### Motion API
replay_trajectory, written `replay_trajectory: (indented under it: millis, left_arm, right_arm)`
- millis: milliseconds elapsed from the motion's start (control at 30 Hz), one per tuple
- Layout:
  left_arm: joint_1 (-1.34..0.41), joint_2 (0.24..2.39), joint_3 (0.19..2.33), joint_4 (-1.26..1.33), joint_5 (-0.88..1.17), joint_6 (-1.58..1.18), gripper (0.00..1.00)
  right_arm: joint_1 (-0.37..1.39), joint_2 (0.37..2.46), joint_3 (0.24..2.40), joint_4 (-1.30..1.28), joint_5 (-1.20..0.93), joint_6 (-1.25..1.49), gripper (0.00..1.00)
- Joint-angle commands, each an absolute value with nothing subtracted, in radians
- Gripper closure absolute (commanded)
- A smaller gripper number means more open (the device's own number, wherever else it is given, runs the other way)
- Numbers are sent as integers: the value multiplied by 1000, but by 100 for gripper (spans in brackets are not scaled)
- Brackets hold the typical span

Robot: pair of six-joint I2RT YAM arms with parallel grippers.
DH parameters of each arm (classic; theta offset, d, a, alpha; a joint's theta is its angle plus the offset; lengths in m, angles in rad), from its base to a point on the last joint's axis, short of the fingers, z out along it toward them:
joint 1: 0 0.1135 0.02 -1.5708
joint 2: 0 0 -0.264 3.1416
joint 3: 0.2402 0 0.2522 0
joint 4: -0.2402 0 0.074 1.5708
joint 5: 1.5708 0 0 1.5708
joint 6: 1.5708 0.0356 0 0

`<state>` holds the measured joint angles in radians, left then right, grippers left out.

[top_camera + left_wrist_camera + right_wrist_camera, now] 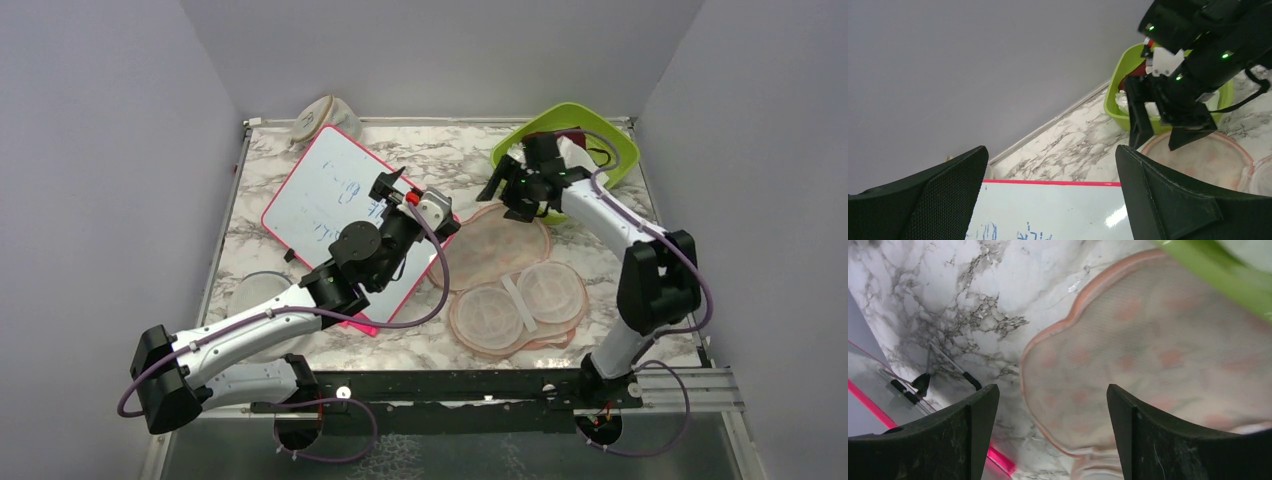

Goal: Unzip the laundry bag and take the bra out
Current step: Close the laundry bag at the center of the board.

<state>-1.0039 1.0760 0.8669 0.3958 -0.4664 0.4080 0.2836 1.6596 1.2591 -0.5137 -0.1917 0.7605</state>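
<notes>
The laundry bag [500, 250] lies unzipped and spread flat in two peanut-shaped halves at the table's middle right, with round pale cups in its near half [520, 300]. My right gripper [512, 192] hovers open and empty over the bag's far edge [1158, 355], beside a green bowl [520, 140]. A white soft thing that looks like the bra [573, 152] lies in that bowl, mostly hidden behind the right wrist. My left gripper [400, 185] stands wide open above a whiteboard [1048, 210], holding nothing.
The pink-framed whiteboard [330, 200] lies left of the bag under the left arm. A beige rounded fabric thing [322, 118] sits at the back left. A round clear lid [255, 295] lies near the left arm. Walls close in on three sides.
</notes>
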Motion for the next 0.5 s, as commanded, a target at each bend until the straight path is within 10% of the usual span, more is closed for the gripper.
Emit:
replay_trajectory:
  millis: [0,467]
  left_arm:
    - [-1011,1056,853,425,-500,417,6]
    - [-1011,1060,855,425,-486,410,6]
  right_arm:
    - [386,1774,1448,-720,48,1020,22]
    - [433,2239,1960,-1241,172,1321,27]
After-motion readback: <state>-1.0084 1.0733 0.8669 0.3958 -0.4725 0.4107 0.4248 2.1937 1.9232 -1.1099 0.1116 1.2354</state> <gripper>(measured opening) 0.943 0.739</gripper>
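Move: The laundry bag's far-left rim, on its spread-open flap, lies about 5 cm ahead of the empty right hand, 5 cm to its left and roughly 12 cm below. The whiteboard's right corner is some 3 cm ahead and 9 cm left; the green bin's middle is about 15 cm ahead and 16 cm right; the bag's round pockets lie 15 cm back and 3 cm right. From the left hand the rim is around 15 cm ahead, 10 cm right and 35 cm below. Towards the laundry bag's far-left rim, the open right hand comes down about 6 cm: it first slides some 4 cm left, then eases 3 cm forward and drops ever faster. Meanwhile the wrist turns about 25 degrees clockwise and tips its fingers to point almost straight down, gripper still wide, with no touch on the cloth to be seen. ##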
